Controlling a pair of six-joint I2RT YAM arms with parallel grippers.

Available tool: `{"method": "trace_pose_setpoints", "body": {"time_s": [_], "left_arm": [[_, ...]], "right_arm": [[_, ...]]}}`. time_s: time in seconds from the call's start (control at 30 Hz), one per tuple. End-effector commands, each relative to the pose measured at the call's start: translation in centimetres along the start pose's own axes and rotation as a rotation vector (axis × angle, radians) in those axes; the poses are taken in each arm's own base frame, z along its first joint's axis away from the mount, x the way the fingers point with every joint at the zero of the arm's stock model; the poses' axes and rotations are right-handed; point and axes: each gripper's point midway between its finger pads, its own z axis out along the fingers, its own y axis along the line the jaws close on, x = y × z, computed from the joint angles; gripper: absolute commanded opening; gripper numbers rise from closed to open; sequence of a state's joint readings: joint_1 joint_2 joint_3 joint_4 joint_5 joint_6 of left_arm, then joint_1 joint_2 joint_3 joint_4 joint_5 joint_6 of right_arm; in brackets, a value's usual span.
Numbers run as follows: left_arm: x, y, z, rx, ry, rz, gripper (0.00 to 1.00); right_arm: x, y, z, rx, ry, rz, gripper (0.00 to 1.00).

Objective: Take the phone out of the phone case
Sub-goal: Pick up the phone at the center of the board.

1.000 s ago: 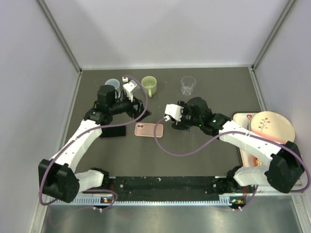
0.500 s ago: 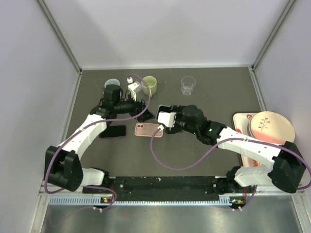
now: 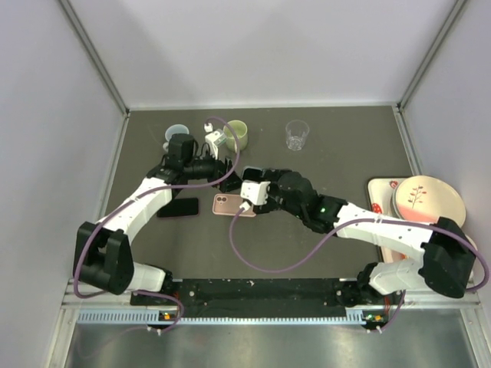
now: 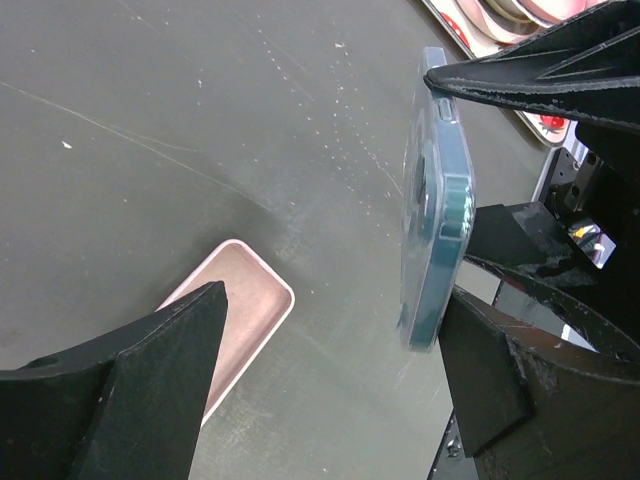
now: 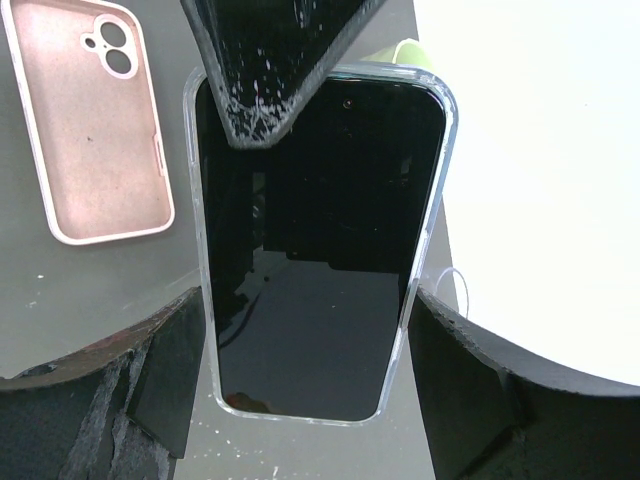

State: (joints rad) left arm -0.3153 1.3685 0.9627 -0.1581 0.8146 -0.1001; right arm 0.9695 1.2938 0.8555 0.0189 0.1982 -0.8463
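A dark-screened phone (image 5: 315, 240) sits in a clear phone case (image 5: 428, 200), and my right gripper (image 5: 305, 340) is shut on its two long edges, holding it off the table. Seen edge-on in the left wrist view, the cased phone (image 4: 437, 200) stands just inside my left gripper's (image 4: 335, 330) right finger. That gripper is open, with one finger (image 5: 270, 70) across the phone's top end. In the top view both grippers meet near the table's middle, the left gripper (image 3: 229, 180) just left of the right gripper (image 3: 242, 186), and the phone's end shows between them.
An empty pink case (image 3: 225, 205) lies on the table under the grippers, with a black phone (image 3: 178, 208) flat to its left. At the back stand a pale cup (image 3: 175, 133), a green mug (image 3: 236, 135) and a clear glass (image 3: 297, 134). Plates (image 3: 426, 199) sit at the right.
My right arm has carried the cased phone leftward towards the left gripper. The left gripper has swung right to meet the phone's top end, and its jaws have narrowed slightly.
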Motion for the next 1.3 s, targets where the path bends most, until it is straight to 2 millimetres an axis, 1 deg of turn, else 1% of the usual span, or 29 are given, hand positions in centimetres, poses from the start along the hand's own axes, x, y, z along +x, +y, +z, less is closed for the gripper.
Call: {"method": "trace_pose_setpoints", "body": {"time_s": [0.0,0.13,0.33,0.37,0.4,0.6,0.67,0.77,0.87,1.07,1.23,1.27], "left_arm": [[-1.9,-1.0,0.4,0.043,-0.042,0.048,0.88],[-1.7,-1.4,0.6,0.06,-0.035,0.05,0.88],[-1.5,-2.2,0.7,0.092,-0.031,0.05,0.82],[-1.5,-2.2,0.8,0.097,-0.03,0.049,0.81],[-1.4,-2.6,0.8,0.111,-0.027,0.051,0.79],[-0.9,-3.1,1.1,0.129,-0.014,0.064,0.66],[-0.8,-3.1,1.3,0.129,-0.011,0.073,0.63],[-0.8,-3.1,1.3,0.121,-0.012,0.08,0.58],[-0.6,-3.0,1.5,0.12,-0.007,0.077,0.56],[-0.4,-2.8,1.7,0.114,-0.001,0.07,0.56],[-0.3,-2.9,1.8,0.116,0.002,0.074,0.5],[-0.3,-2.8,1.8,0.113,0.002,0.076,0.47]], "right_arm": [[-3.0,-2.4,0.0,0.108,-0.085,0.016,0.0],[-3.3,-2.2,0.4,0.118,-0.082,0.012,0.0],[-3.2,-1.6,1.2,0.122,-0.069,0.012,0.0],[-3.4,-1.6,1.2,0.125,-0.076,0.012,0.0],[-3.4,-1.7,1.3,0.131,-0.075,0.014,0.0],[-3.7,-2.2,1.6,0.164,-0.072,0.024,0.0],[-3.8,-2.4,1.6,0.174,-0.074,0.027,0.0],[-3.8,-2.2,1.7,0.172,-0.075,0.025,0.0],[-3.8,-2.2,1.7,0.174,-0.074,0.025,0.0],[-4.0,-1.8,1.8,0.167,-0.08,0.023,0.0],[-4.0,-1.4,2.0,0.158,-0.075,0.018,0.0],[-4.1,-1.3,2.0,0.159,-0.078,0.019,0.0]]}}
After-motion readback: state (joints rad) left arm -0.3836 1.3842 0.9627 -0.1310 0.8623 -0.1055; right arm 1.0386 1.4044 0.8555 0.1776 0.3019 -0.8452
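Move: The phone, already held out in the air by the right hand, has its middle roughly 6 cm to the left hand's right, 3 cm back and 1 cm lower. From the left hand, the empty pink phone case lies about 8 cm back, straight below by some 15 cm; the green mug stands about 17 cm ahead, 10 cm lower. From the right hand, the left gripper waits some 7 cm left, 4 cm ahead, about level. Rightward and back, about 3 cm in all, the left hand slides its spread fingers over the phone's near end, one finger in front of the screen and the other behind the back, narrowing them to roughly half open. Meanwhile the right hand keeps its grip on the phone's two long edges and carries it about 3 cm left, dipping slightly, in between those fingers. ##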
